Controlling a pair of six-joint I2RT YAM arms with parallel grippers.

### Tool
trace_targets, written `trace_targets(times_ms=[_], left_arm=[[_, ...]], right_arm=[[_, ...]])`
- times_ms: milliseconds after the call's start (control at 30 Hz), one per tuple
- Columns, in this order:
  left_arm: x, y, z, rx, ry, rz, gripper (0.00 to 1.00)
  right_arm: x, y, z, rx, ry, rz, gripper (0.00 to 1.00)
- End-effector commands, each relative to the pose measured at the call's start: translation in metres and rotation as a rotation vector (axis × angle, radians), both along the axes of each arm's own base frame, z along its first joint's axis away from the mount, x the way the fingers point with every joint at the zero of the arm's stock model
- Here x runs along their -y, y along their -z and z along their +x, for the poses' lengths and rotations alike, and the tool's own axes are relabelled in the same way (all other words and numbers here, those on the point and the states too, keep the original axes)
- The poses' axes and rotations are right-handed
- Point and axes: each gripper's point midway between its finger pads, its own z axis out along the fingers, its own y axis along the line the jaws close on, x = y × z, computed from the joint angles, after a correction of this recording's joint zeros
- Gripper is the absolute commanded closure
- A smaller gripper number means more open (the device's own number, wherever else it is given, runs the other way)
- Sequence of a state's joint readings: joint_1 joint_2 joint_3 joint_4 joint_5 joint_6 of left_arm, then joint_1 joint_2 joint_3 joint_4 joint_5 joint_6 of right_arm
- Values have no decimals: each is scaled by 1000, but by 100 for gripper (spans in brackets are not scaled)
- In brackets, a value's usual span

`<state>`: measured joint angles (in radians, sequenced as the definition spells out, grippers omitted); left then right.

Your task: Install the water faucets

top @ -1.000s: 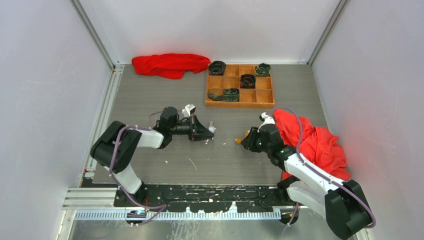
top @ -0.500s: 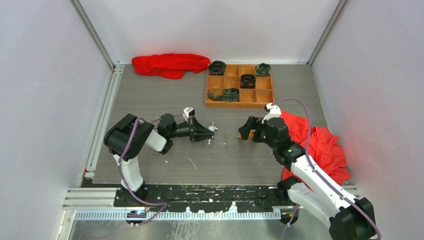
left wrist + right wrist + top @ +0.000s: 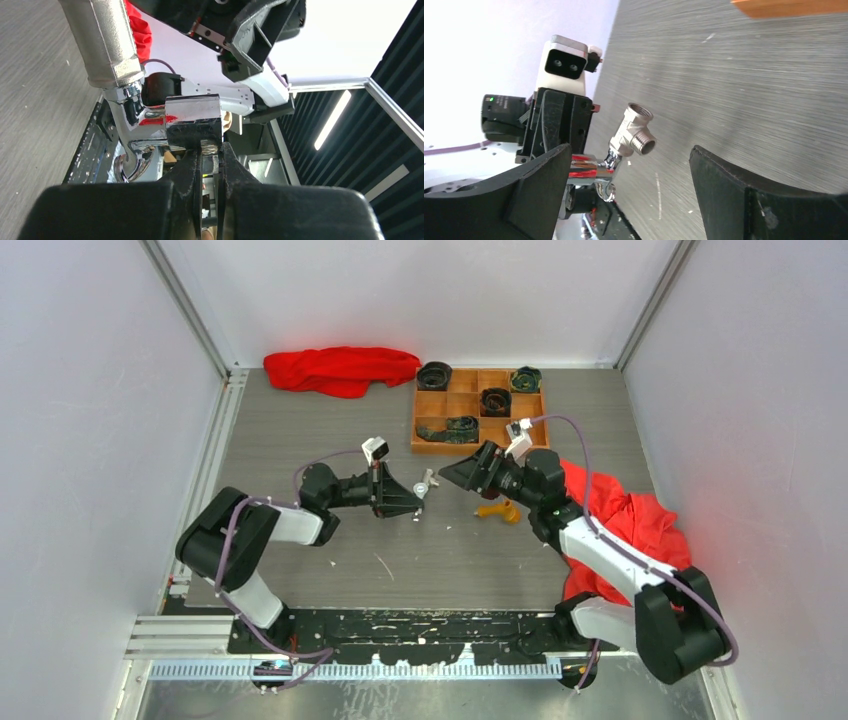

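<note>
My left gripper (image 3: 416, 496) is shut on the handle of the shiny silver water faucet (image 3: 426, 483) and holds it well above the table's middle. The left wrist view shows that faucet (image 3: 150, 120) clamped between the black fingers of the left gripper (image 3: 210, 150). My right gripper (image 3: 456, 476) stands open just to the right of it, facing it. In the right wrist view the silver faucet (image 3: 634, 132) shows between the wide-apart fingers of the right gripper (image 3: 630, 149), touching neither. The orange-yellow water faucet (image 3: 498, 510) lies loose on the table under the right wrist.
A wooden compartment tray (image 3: 480, 449) with several dark rolled items stands at the back right. One red cloth (image 3: 340, 370) lies at the back left. Another red cloth (image 3: 630, 525) is heaped on the right beside the right arm.
My right gripper opened and let the orange-yellow faucet drop to the table, then swung up and left toward the silver faucet. The left gripper kept its hold and shifted slightly.
</note>
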<state>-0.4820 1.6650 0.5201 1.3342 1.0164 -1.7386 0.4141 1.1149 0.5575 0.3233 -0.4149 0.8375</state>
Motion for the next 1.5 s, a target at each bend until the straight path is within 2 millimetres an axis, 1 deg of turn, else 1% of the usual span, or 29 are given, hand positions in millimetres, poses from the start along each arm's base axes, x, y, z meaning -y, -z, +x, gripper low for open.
trace_targets(times_ms=[0, 133, 233, 300, 400, 533, 733, 933, 1000, 1133, 1400, 1467], left_arm=[[-5, -42, -11, 187, 41, -83, 100], [-6, -49, -14, 196, 58, -89, 100], [-6, -52, -15, 207, 61, -94, 100], [-6, -54, -15, 210, 60, -96, 100], [-7, -55, -17, 215, 62, -98, 100], [-8, -57, -18, 225, 66, -100, 100], [-7, -59, -18, 233, 69, -103, 100], [-7, -62, -20, 240, 77, -107, 100], [-7, -64, -21, 243, 79, -109, 100], [-8, -65, -26, 251, 99, -107, 100], [-6, -61, -30, 247, 121, -101, 100], [-6, -61, -32, 251, 128, -101, 100]], right_arm=[[-23, -41, -9, 67, -141, 221, 8], [-33, -34, -16, 17, -223, 300, 8], [-37, -30, -18, -20, -247, 354, 8], [-39, -30, -18, -29, -263, 381, 11], [-40, -32, -19, -34, -283, 413, 20], [-44, -35, -21, -31, -325, 434, 29], [-47, -28, -21, -47, -348, 428, 38], [-49, -12, -15, -68, -342, 410, 40], [-50, -11, -14, -70, -346, 424, 41], [-52, -19, -16, -59, -384, 474, 41], [-54, -17, -17, -70, -412, 490, 36], [-54, -19, -17, -67, -412, 500, 42]])
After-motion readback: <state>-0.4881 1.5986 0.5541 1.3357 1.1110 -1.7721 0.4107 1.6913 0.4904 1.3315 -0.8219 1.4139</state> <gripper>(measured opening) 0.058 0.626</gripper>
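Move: My right hand, empty and wide open, goes for the threaded silver tee on the silver faucet: about 7 cm to its left, 3 cm back and 4 cm lower. The silver faucet's chrome body, in my left fingers, is some 9 cm left and 7 cm back, about level. The orange faucet lies around 8 cm right, 5 cm back and 16 cm below. From my left hand the tee is about 4 cm ahead, 2 cm right and 5 cm below. I swing my open right hand about 5 cm left and a little back to the tee, rolling its left side up and turning counter-clockwise, some 35 degrees altogether, while the fingers narrow to about two thirds open, one on either side of the tee. My left hand keeps its pinch on the silver faucet, lifting it and drawing it back 2 to 3 cm. ##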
